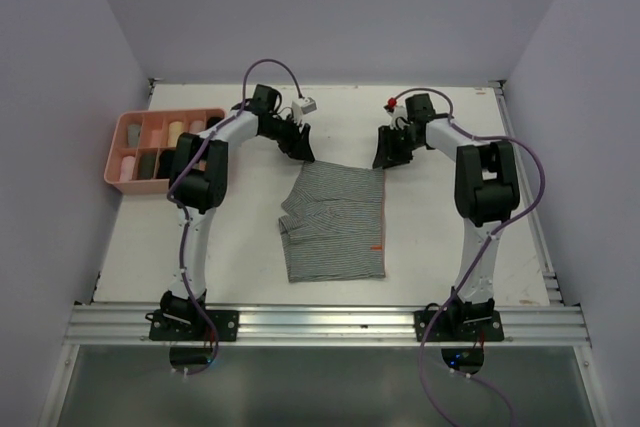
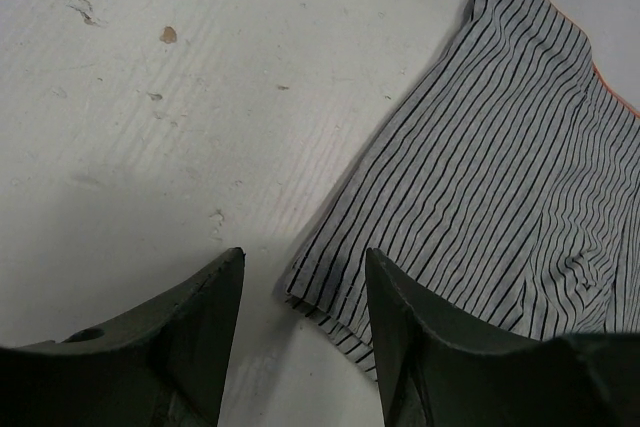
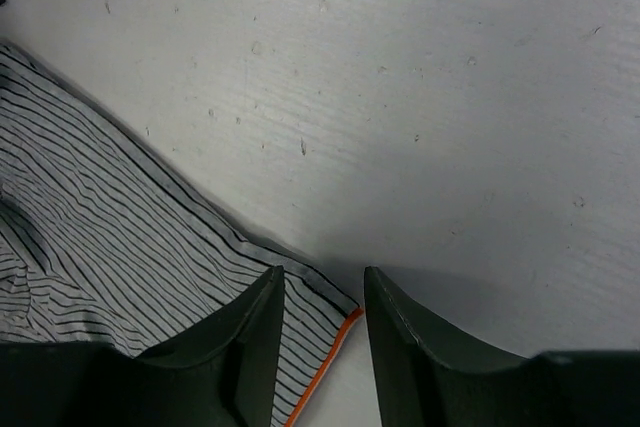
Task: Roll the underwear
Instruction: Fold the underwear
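Note:
A grey striped underwear (image 1: 335, 222) with an orange trim lies flat in the middle of the table, unfolded. My left gripper (image 1: 303, 152) stands open at its far left corner. In the left wrist view that corner of the underwear (image 2: 480, 177) lies on the table between the spread fingers of the left gripper (image 2: 304, 257), nearer the right one. My right gripper (image 1: 385, 159) is open at the far right corner. In the right wrist view the underwear (image 3: 110, 237) ends in an orange-edged corner (image 3: 330, 357) under the gap of the right gripper (image 3: 323, 272).
A pink tray (image 1: 113, 152) with compartments sits at the far left and holds several rolled garments. White walls close in the table on three sides. A metal rail (image 1: 330, 322) runs along the near edge.

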`<control>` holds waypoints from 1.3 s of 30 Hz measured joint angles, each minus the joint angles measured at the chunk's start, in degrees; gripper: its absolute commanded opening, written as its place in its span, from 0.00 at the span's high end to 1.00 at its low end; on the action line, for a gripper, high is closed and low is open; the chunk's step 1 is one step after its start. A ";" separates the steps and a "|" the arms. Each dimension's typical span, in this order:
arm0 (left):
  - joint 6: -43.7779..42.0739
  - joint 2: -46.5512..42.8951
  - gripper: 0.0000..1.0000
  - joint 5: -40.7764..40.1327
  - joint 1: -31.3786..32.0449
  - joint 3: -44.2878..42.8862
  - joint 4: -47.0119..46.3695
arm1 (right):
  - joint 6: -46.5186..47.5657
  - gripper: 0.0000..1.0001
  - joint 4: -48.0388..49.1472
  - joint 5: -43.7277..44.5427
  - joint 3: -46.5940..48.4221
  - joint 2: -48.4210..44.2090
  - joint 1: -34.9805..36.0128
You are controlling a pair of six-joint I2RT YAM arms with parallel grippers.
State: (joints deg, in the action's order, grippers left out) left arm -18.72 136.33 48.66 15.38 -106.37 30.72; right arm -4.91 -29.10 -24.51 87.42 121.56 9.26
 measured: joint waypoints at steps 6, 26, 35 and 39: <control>-0.33 -0.07 0.49 1.11 0.00 0.42 0.63 | 1.68 0.60 -2.01 -4.94 0.00 0.66 -3.10; 1.14 0.31 0.57 2.19 0.00 0.55 1.09 | 4.07 0.60 -1.88 -17.77 -1.40 2.73 -6.27; 1.70 0.83 0.88 2.12 0.00 0.55 1.11 | 4.02 1.00 -1.70 -18.60 -1.25 4.15 -6.27; 2.56 1.27 1.00 1.92 0.00 0.13 1.20 | 3.61 1.00 -1.70 -18.25 -1.25 4.07 -6.21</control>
State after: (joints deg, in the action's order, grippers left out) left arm -16.16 137.60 50.59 15.38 -106.24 31.92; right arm -1.30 -30.81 -42.76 86.17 125.62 3.05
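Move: The grey striped underwear lies flat between the hands. Its far left corner is about 1 cm back from the left hand and 1 cm below it, between the half-open fingers. Its far right corner is roughly 2 cm back, 1 cm right and 1 cm below the right hand. The crumpled fold on its left side is some 15 cm back and 5 cm left of the left hand; the orange tag is about 18 cm straight back from the right hand. The right hand draws back about 2 cm onto the underwear's far right corner, swinging a couple of centimetres right and most of the way back left as it tilts some 15 degrees, its fingers lying flatter towards the left, then sinks 1 cm and shuts on the orange-trimmed corner. The left hand eases back about 1 cm over the far left corner, then dips slightly as its half-open fingers close and pinch the cloth's edge there. ##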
